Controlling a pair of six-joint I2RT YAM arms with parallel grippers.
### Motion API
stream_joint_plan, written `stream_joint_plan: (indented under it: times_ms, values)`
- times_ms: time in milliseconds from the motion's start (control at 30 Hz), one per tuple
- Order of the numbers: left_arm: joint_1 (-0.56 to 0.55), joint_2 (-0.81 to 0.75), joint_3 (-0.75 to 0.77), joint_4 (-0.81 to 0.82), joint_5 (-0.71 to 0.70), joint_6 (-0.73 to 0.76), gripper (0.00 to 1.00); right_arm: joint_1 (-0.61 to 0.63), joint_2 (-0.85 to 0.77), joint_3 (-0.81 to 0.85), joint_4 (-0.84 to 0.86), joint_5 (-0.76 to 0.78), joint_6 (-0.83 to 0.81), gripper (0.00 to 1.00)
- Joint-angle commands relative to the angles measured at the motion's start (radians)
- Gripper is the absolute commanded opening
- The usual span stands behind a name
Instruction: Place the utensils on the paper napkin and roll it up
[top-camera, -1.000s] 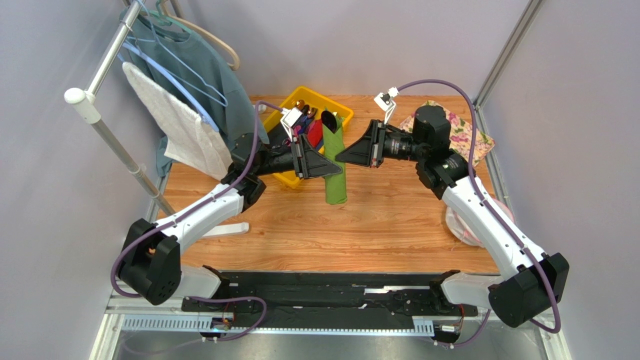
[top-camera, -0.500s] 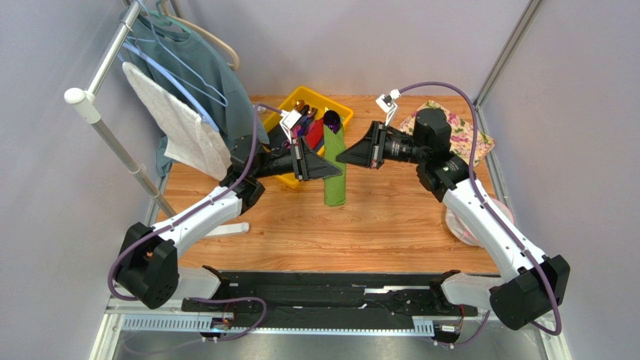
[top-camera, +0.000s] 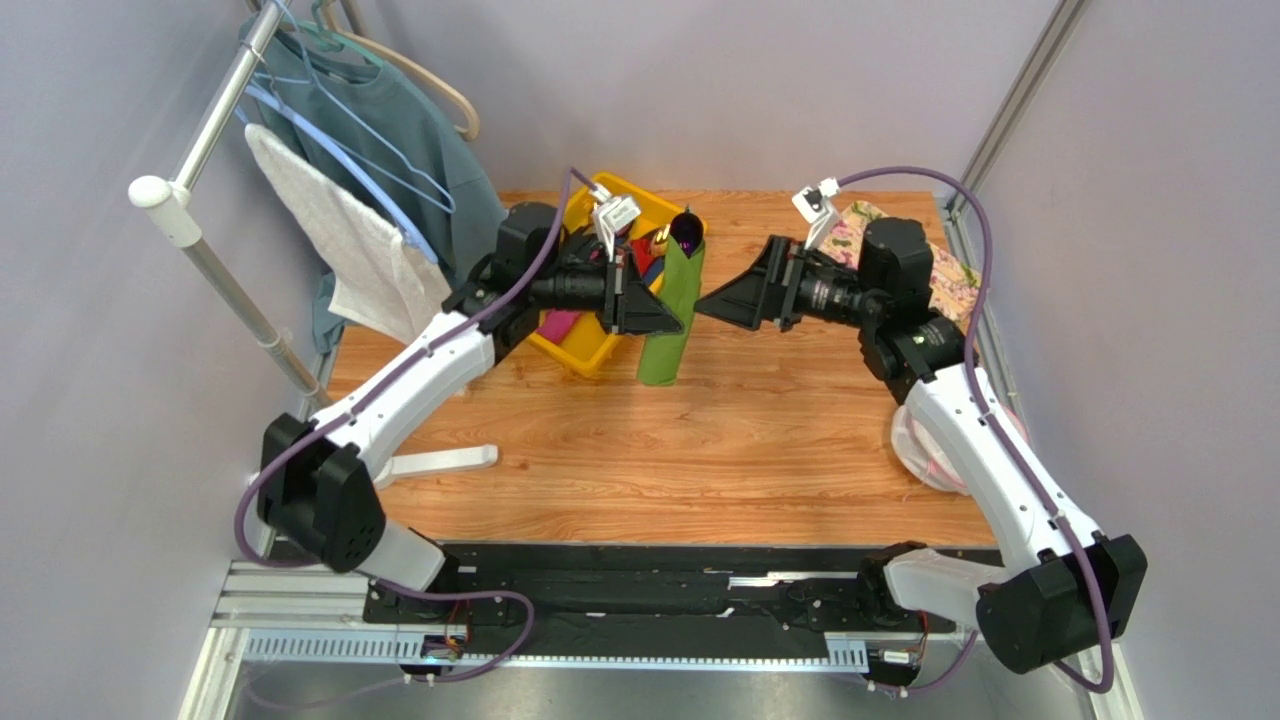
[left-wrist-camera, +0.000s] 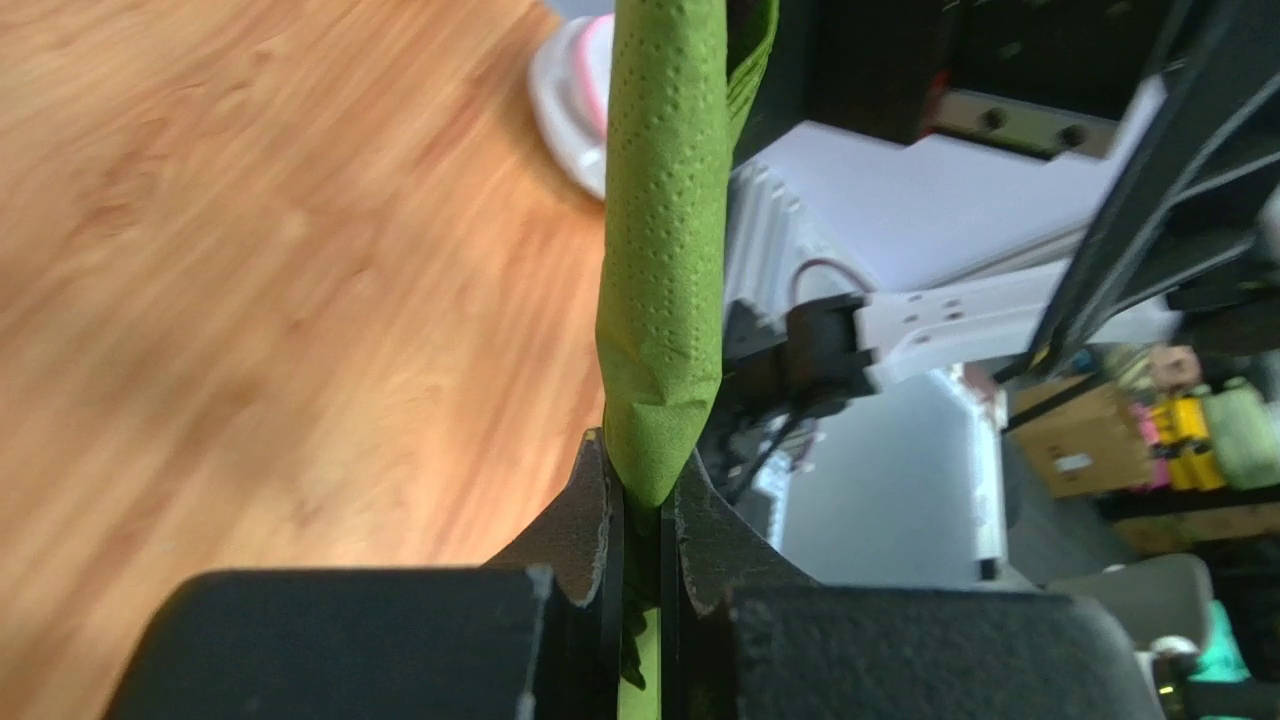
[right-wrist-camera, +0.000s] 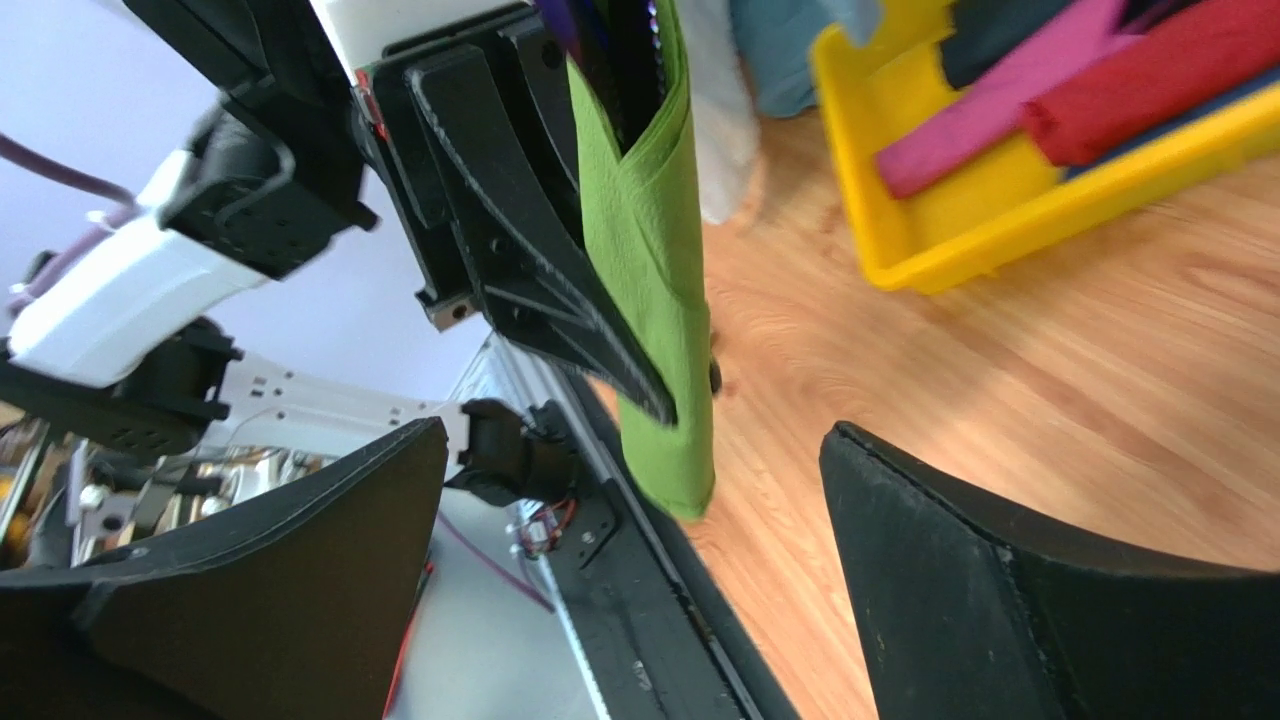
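Note:
The paper napkin (top-camera: 666, 323) is a green roll held nearly level above the table, its open end toward the back. Dark, purple-tinted ends of the utensils (top-camera: 687, 230) stick out of its open end; the rest of them is hidden inside. My left gripper (top-camera: 658, 312) is shut on the roll's side. In the left wrist view the napkin (left-wrist-camera: 661, 225) is pinched between the two closed fingers of the gripper (left-wrist-camera: 639, 503). My right gripper (top-camera: 718, 305) stands open just right of the roll, apart from it. In the right wrist view the napkin (right-wrist-camera: 661, 240) hangs between its spread fingers (right-wrist-camera: 1052, 600), with the gripper (right-wrist-camera: 634, 435) wide open.
A yellow bin (top-camera: 579, 354) with red and pink cloths sits behind the left gripper. At the back right lies a floral mat (top-camera: 950, 278). A rack with a white towel (top-camera: 353, 248) and a teal shirt stands at the left. A white-pink object (top-camera: 924, 450) lies at the right edge.
The right gripper let go of the roll, opened wide and drew back to the right. The left gripper closed on the roll and carried it slightly toward the back.

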Motion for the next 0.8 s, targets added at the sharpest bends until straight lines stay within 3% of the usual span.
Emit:
stream_joint_plan:
  times_ms: [0, 200, 333, 500, 767]
  values:
    - [0.050, 0.145, 0.233, -0.438, -0.049, 0.398, 0.00, -0.088, -0.020, 0.014, -0.081, 0.016, -0.062, 1.00]
    - [0.096, 0.337, 0.450, -0.638, -0.192, 0.597, 0.00, -0.165, -0.021, 0.004, -0.124, -0.010, -0.100, 1.00]
    - [0.154, 0.513, 0.639, -0.809, -0.154, 0.754, 0.00, -0.182, -0.017, -0.009, -0.128, -0.019, -0.100, 1.00]
    - [0.222, 0.652, 0.823, -0.883, -0.212, 0.806, 0.00, -0.187, -0.007, -0.022, -0.128, -0.036, -0.103, 1.00]
    - [0.260, 0.754, 0.851, -0.920, -0.250, 0.886, 0.00, -0.190, 0.026, -0.025, -0.126, -0.056, -0.097, 1.00]
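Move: The left hand holds the rolled green napkin. The yellow tray's middle lies about 24 cm ahead of it, 11 cm left and some 26 cm below; in the tray the pink roll is around 20 cm ahead and 12 cm left, the red roll 24 cm ahead and 5 cm left. From the open right hand the tray is roughly 24 cm ahead, 16 cm left and 29 cm below, the green roll only about 5 cm left, level with it fore and aft. Keeping its pinch on the green roll, the left hand sweeps about 19 cm forward and 16 cm down, bearing left by some 10 cm as it goes, to bring the roll in over the yellow tray; the wrist rolls some 35 degrees on the way, so the fingers, at first pointing almost level to the right, slant well down. The right hand, fingers wide open and already clear, backs off to the right by about 5 cm, sinking and easing forward a little, then slows over the bare table. ##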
